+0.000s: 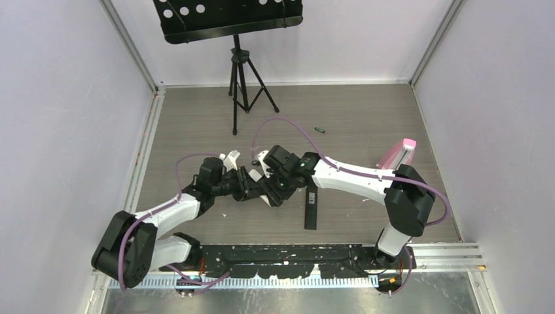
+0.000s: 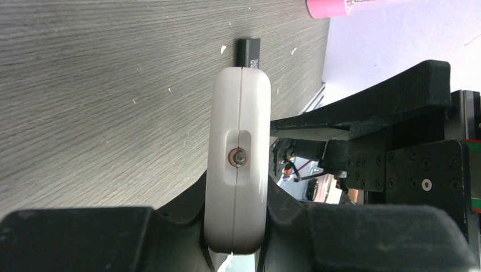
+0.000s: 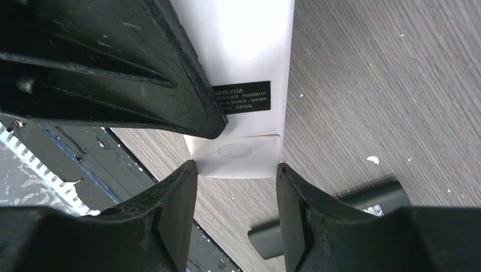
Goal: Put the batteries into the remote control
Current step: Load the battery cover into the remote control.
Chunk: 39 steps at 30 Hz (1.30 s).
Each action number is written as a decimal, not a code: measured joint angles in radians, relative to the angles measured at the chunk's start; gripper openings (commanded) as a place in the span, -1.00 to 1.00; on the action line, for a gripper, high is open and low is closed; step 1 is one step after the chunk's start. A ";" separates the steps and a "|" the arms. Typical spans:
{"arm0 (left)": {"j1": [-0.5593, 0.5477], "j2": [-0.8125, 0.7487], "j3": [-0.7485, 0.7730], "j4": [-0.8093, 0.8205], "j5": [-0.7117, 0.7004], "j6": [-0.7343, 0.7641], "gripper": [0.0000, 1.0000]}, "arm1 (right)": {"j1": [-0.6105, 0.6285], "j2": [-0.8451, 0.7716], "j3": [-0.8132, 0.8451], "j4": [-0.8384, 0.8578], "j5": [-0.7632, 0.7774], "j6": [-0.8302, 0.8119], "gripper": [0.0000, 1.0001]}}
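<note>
A white remote control (image 2: 238, 141) is held edge-on above the table, with my left gripper (image 2: 235, 226) shut on its sides. In the right wrist view its labelled back (image 3: 249, 62) faces the camera. My right gripper (image 3: 235, 170) straddles the remote's end, a fingertip touching each side edge. In the top view both grippers, left (image 1: 241, 185) and right (image 1: 269, 190), meet at mid-table and hide most of the remote. One small dark-green battery (image 1: 320, 130) lies on the table far behind them.
A black remote (image 1: 311, 207) lies on the table just right of the grippers, its end also showing as the black remote (image 3: 340, 218). A pink box (image 1: 397, 154) sits at the right. A black music stand's tripod (image 1: 243, 85) stands at the back.
</note>
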 measured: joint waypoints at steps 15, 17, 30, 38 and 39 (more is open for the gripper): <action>0.029 -0.050 -0.010 0.060 0.031 -0.238 -1.00 | -0.006 0.024 0.172 -0.187 0.026 -0.016 0.25; 0.040 -0.058 -0.010 0.058 0.037 -0.253 -1.00 | -0.006 0.025 0.183 -0.189 0.036 -0.020 0.25; 0.087 -0.080 -0.010 0.065 0.081 -0.286 -1.00 | 0.002 0.028 0.213 -0.182 0.090 -0.022 0.55; 0.100 -0.083 -0.010 0.075 0.118 -0.294 -1.00 | 0.000 0.020 0.205 -0.152 0.109 0.008 0.74; 0.101 -0.083 -0.010 0.077 0.123 -0.297 -1.00 | 0.000 0.010 0.196 -0.138 0.104 0.015 0.74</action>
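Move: Between the right fingers, practically at their hand point, is the battery cover on the end of the white remote; the remote control's middle is some 4 cm ahead and 3 cm left of the right hand, about 1 cm higher. On the table, around 8 cm lower, the black case is roughly 12 cm right and 2 cm back. From the left hand, which holds the remote, the cover is about 3 cm back, 2 cm right and slightly lower. Opening from their grip on the cover end, the right fingers ease off the remote's sides while both hands rise together by about 5 cm; the right also goes 2 to 3 cm forward and spreads widest at the end. The left keeps its closed hold on the remote control, carrying it upward and rolling some 15 degrees, its left side dipping. ##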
